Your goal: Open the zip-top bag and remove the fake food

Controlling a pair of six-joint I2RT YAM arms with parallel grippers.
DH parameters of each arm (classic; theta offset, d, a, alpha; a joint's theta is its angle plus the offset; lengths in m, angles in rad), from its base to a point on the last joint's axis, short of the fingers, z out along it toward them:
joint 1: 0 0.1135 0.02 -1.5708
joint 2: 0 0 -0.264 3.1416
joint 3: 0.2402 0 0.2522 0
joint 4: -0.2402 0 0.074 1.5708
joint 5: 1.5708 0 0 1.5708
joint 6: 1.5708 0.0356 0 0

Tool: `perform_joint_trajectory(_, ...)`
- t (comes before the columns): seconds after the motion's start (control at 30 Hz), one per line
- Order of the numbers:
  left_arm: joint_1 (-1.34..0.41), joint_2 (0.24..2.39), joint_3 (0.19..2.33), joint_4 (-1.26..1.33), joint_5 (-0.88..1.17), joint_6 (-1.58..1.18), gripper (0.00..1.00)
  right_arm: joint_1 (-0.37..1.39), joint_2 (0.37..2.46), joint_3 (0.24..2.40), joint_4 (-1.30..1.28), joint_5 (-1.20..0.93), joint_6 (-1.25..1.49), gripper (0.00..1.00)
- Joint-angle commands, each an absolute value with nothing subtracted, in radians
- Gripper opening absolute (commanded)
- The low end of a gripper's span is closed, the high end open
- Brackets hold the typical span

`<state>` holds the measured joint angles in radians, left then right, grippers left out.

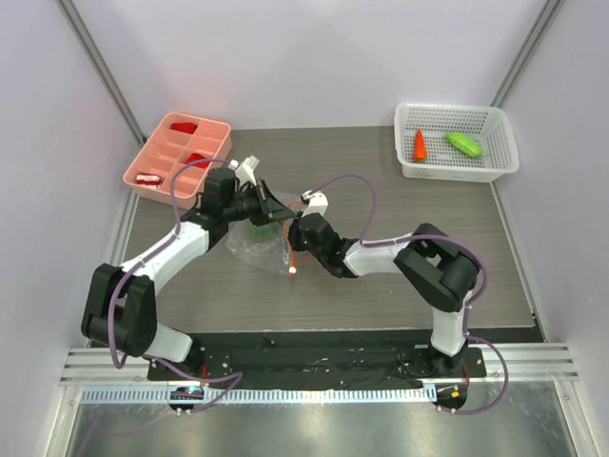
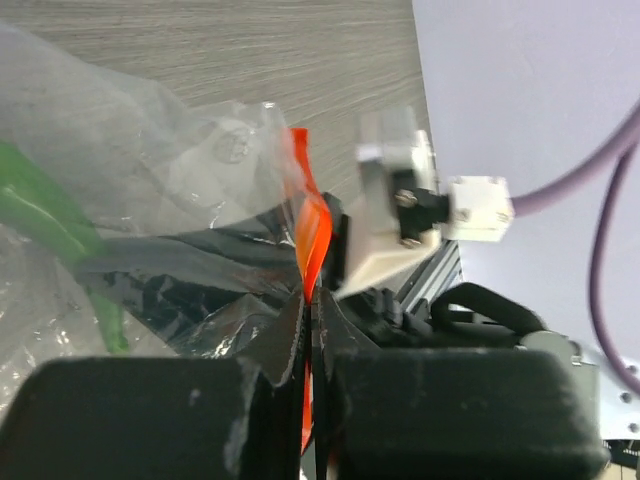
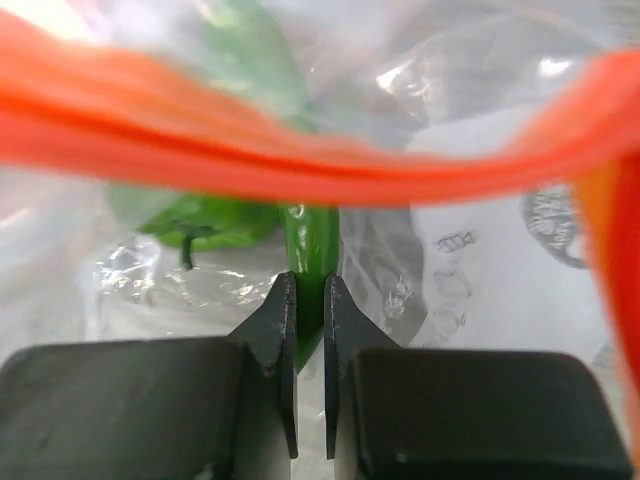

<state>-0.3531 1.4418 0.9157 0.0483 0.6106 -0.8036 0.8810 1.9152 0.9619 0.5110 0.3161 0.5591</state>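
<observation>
The clear zip-top bag lies mid-table, its mouth lifted between the two grippers. My left gripper is shut on the bag's orange-red zip strip and holds that edge up. My right gripper reaches through the open mouth, under the zip strip, and is shut on a slender dark green chili. A stubby green bell pepper lies deeper in the bag. From above, the left gripper and right gripper meet at the bag's top edge.
A white mesh basket at the back right holds an orange-red carrot piece and a light green oblong piece. A pink divided tray with small red blocks stands at the back left. Grey walls close in both sides.
</observation>
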Motion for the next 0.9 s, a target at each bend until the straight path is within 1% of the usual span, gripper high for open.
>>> perform_joint_trajectory(0.0,-0.348,1.427,0.954,0.038,0.646,-0.787,0.0,0.887,1.784,0.944,0.407,0.293,0.529,0.01)
perform_joint_trajectory(0.13,-0.348,1.448,0.954,0.034,0.647,-0.795,0.0,0.887,1.727,0.893,0.344,0.258,0.537,0.01)
perform_joint_trajectory(0.2,-0.348,1.46,0.957,0.032,0.653,-0.793,0.0,0.887,1.713,0.922,0.28,0.235,0.532,0.01)
perform_joint_trajectory(0.23,-0.351,1.466,0.962,0.034,0.661,-0.793,0.0,0.885,1.706,0.937,0.197,0.238,0.537,0.01)
perform_joint_trajectory(0.4,-0.38,1.511,0.971,0.031,0.701,-0.799,0.0,0.881,1.622,0.989,0.062,0.253,0.54,0.01)
perform_joint_trajectory(0.57,-0.399,1.506,0.977,0.015,0.696,-0.784,0.0,0.839,1.545,0.976,0.045,0.232,0.534,0.01)
perform_joint_trajectory(0.7,-0.406,1.514,0.988,0.005,0.699,-0.773,0.0,0.807,1.5,0.977,0.02,0.189,0.567,0.01)
perform_joint_trajectory(0.77,-0.408,1.514,0.989,0.003,0.696,-0.77,0.0,0.787,1.485,0.991,0.006,0.132,0.586,0.01)
perform_joint_trajectory(0.87,-0.408,1.499,0.992,-0.031,0.672,-0.752,0.0,0.764,1.47,1.029,-0.113,0.054,0.58,0.01)
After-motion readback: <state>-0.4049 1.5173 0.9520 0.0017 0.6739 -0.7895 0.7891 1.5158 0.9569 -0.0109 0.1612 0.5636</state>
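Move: Just inside the bag, the right fingers already grip the green pepper's narrow end; its middle lies about 3 cm ahead, 5 cm left and 2 cm lower. The bag's open mouth is roughly 4 cm back, 2 cm right and 3 cm higher, the zip's white slider some 11 cm straight back, and the white basket 17 cm ahead, 34 cm right. From the left hand, the pepper lies about 6 cm left, 1 cm back and 6 cm below. Drawing back and to the right towards the bag's mouth, the right hand pulls the green pepper by its narrow end, then climbs while still going right: about 7 cm up, 6 right and 4 back in all, fingers tipping slightly down and kept shut on the pepper. The left hand keeps its pinch on the orange zip edge, giving way about 3 cm right, down and back. ##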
